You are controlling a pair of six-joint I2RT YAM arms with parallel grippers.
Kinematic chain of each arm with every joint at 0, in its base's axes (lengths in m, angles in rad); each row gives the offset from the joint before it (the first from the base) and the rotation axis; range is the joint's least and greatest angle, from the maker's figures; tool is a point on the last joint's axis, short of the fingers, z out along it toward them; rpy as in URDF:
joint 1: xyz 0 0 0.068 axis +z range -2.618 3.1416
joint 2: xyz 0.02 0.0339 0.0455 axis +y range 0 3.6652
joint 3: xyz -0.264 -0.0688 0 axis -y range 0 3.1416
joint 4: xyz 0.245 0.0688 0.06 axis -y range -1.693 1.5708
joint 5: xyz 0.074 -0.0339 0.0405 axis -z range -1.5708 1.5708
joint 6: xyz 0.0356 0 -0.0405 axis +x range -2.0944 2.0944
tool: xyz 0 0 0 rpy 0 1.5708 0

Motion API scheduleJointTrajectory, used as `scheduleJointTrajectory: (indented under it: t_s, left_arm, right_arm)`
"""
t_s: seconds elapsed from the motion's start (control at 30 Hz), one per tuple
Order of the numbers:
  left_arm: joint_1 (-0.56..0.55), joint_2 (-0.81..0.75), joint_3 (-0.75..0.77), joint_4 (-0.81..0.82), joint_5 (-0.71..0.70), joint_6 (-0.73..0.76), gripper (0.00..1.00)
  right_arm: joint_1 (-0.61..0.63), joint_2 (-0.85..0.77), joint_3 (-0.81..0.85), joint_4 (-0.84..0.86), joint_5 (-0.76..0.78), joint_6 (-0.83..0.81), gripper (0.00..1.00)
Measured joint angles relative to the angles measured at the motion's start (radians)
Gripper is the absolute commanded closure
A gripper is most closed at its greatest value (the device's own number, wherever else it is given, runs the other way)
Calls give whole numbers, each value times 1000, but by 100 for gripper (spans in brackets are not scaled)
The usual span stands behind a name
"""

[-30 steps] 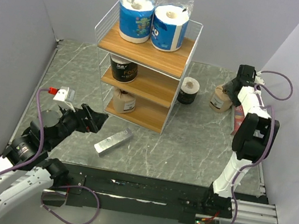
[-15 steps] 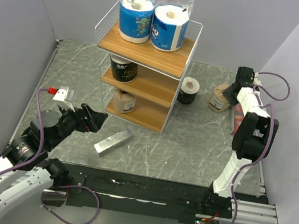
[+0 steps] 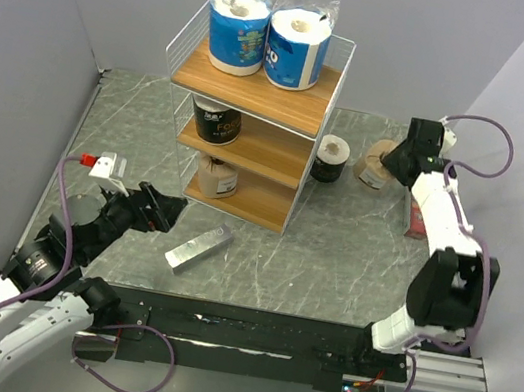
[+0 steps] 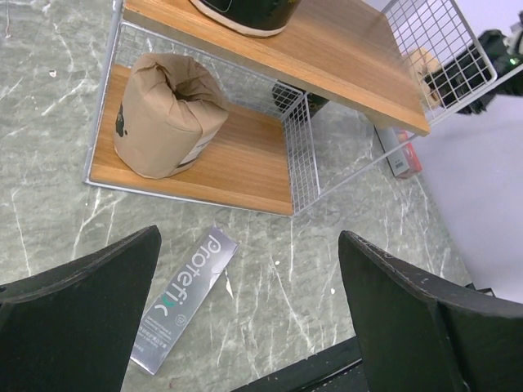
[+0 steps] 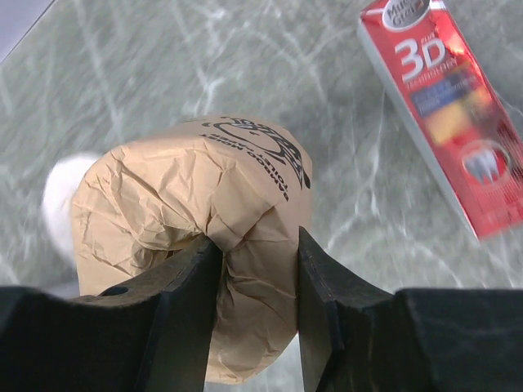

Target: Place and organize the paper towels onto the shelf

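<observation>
The shelf [image 3: 303, 109] holds two blue paper towels [image 3: 237, 29] on its top board, a black-wrapped roll [image 3: 216, 123] on the middle one and a brown roll [image 3: 215, 178] on the bottom. Another black roll [image 3: 331, 157] stands on the table right of the shelf. Beside it is a brown roll [image 3: 374, 165], pinched by my right gripper [image 3: 397, 164]; in the right wrist view both fingers press into its crumpled paper [image 5: 196, 196]. My left gripper [image 3: 164, 209] hangs open near the shelf's lower left corner, over the table [image 4: 249, 327], with nothing between its fingers.
A flat silver bar [image 3: 199, 248] lies in front of the shelf, also under my left gripper [image 4: 184, 298]. A slim red box [image 3: 419, 216] lies by the right wall, close to the held roll [image 5: 445, 106]. Grey walls close in on three sides.
My right gripper has closed onto the brown roll and carried it a little to the left, toward the black roll. The left arm has stayed put.
</observation>
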Motion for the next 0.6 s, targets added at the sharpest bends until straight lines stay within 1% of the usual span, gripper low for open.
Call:
scheduleJointTrajectory:
  t_s: [0.23,0.43,0.6]
  left_arm:
    - [0,-22,-2,0,-2,0,4]
    - [0,-29,-5,0,-4,-2,3]
    - [0,-32,-5,0,-4,-3,3]
  right_arm:
    - [139,-255,-235,-13,61,-29,57]
    - [261,-478,-402,-90,75,-31,56]
    - [435,-678,-476,-128,72,-7,56]
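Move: The right hand already holds the brown-wrapped roll clear of the table. The free part of the bottom shelf, its likely goal, is about 31 cm left, 9 cm back and 13 cm below. The shelved brown roll is roughly 45 cm left and 6 cm back, the black roll 14 cm left and 6 cm ahead, the red box 17 cm right and 1 cm ahead. From the left hand, that shelf space lies some 17 cm ahead, 21 cm right and 22 cm below. Still pinching the brown-wrapped roll by its crumpled paper top, the right hand sweeps quickly back by nearly 18 cm and left by about 11 cm, staying almost level, drawing away from the red box and closing in on the shelf's open front. The wrist swings some 20 degrees counter-clockwise on the way, and the fingers keep their hold. ##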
